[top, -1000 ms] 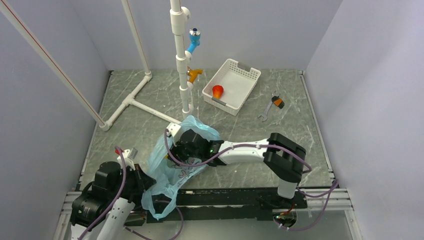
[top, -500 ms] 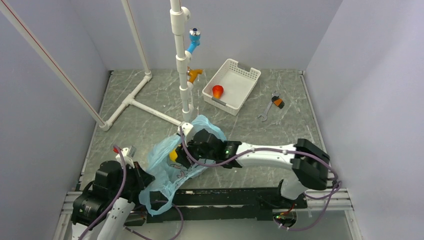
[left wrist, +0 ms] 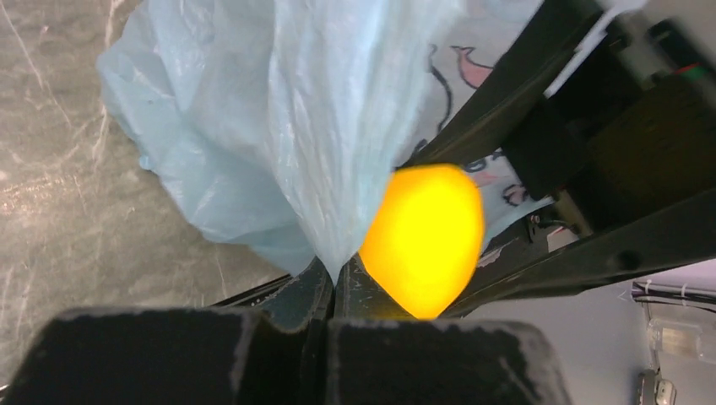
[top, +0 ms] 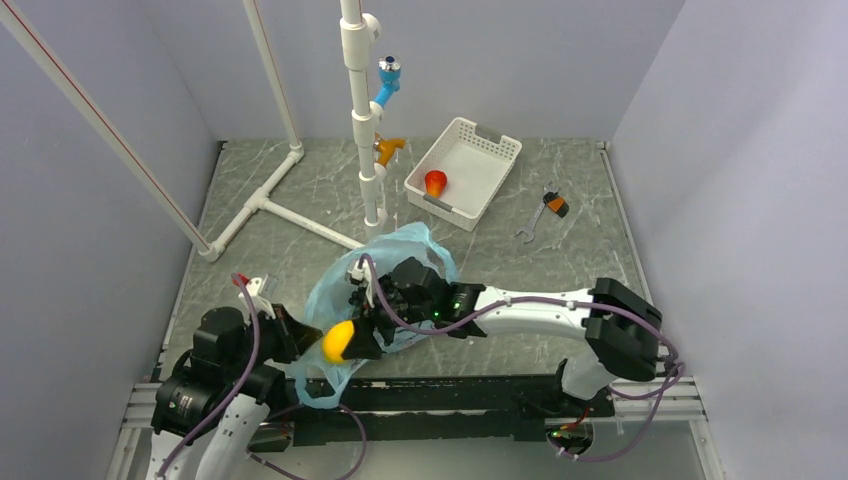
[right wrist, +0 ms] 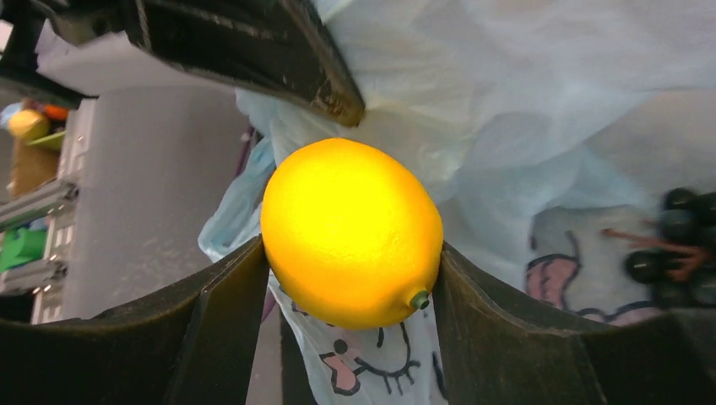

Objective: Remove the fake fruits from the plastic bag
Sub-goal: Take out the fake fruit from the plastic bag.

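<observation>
My right gripper [top: 350, 338] [right wrist: 352, 246] is shut on a yellow-orange fake fruit [top: 337, 342] [right wrist: 350, 232] [left wrist: 426, 240], held outside the plastic bag near its mouth, above the table's near edge. The light-blue plastic bag [top: 405, 248] [left wrist: 279, 126] [right wrist: 523, 110] hangs crumpled between both arms. My left gripper [top: 290, 335] [left wrist: 333, 278] is shut on a pinched fold of the bag's edge. Dark grapes [right wrist: 675, 245] show through the bag at the far right of the right wrist view. A red-orange fruit [top: 435, 183] lies in the white basket [top: 490, 142].
An orange-handled wrench [top: 548, 208] lies right of the basket. A white pipe frame [top: 362, 120] stands behind the bag, with a branch [top: 265, 195] running left on the table. The black front rail [top: 470, 385] runs just under the held fruit.
The right gripper has drawn back out of the bag toward the near left, bringing the yellow fruit into the open. The left gripper rose slightly, pulling the bag's edge up.
</observation>
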Available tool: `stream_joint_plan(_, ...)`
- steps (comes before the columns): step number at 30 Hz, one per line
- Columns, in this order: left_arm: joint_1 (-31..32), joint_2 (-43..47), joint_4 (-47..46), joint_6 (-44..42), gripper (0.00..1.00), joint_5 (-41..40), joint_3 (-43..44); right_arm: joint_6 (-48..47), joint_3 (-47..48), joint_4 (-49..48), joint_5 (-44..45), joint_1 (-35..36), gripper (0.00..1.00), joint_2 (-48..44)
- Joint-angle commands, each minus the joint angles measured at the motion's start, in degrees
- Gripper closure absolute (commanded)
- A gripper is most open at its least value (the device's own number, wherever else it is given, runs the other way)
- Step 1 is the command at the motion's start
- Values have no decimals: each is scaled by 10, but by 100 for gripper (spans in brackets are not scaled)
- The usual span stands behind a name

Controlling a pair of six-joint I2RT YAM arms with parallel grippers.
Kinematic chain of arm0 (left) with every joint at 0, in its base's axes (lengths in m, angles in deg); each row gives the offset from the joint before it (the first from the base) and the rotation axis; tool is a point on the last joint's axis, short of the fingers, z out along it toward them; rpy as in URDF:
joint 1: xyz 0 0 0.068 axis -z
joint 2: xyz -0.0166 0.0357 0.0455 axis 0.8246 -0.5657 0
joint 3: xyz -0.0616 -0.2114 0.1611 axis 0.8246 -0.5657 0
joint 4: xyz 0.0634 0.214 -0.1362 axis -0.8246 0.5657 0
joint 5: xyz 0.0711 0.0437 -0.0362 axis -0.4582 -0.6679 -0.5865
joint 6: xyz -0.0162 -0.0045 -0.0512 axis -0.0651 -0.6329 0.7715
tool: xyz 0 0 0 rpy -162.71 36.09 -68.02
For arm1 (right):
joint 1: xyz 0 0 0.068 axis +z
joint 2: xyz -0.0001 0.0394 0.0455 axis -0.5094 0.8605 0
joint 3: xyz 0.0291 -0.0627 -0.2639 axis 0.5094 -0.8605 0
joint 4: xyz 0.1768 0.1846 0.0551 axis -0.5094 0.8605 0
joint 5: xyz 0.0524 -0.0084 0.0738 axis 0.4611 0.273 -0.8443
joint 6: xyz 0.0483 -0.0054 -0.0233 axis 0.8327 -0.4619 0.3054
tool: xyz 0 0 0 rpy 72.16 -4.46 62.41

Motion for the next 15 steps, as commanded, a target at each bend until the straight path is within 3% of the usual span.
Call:
stream_joint_plan(1,1,-9,-39,6,100,-17,30,30,16,-47,-88,9,100,25)
stream_joint_plan(7,1,-16,20,2,100,-69,27,5,47,-15,-116,16,100,-13)
stream_joint_plan(15,1,31,71,1,100,-116,43,-28,55,22,33,18,100,-148)
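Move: The white basket, where my right hand's yellow fruit is to go, lies about 45 cm ahead of that hand, 24 cm to its right and 10 cm lower. The red fruit in it is some 42 cm ahead and 17 cm right; the pipe stand's foot 27 cm ahead, 3 cm left; the bag's middle 15 cm ahead, 7 cm right, 9 cm below. From my left hand the basket is roughly 44 cm ahead, 28 cm right. Keeping the yellow fruit between its fingers, my right hand eases back about 3 cm, dipping slightly, then turns upward and climbs to end some 6 cm higher than it began, off the bag's mouth. My left hand, still pinching the bag's edge, shifts about 2 cm left, away from the fruit. ##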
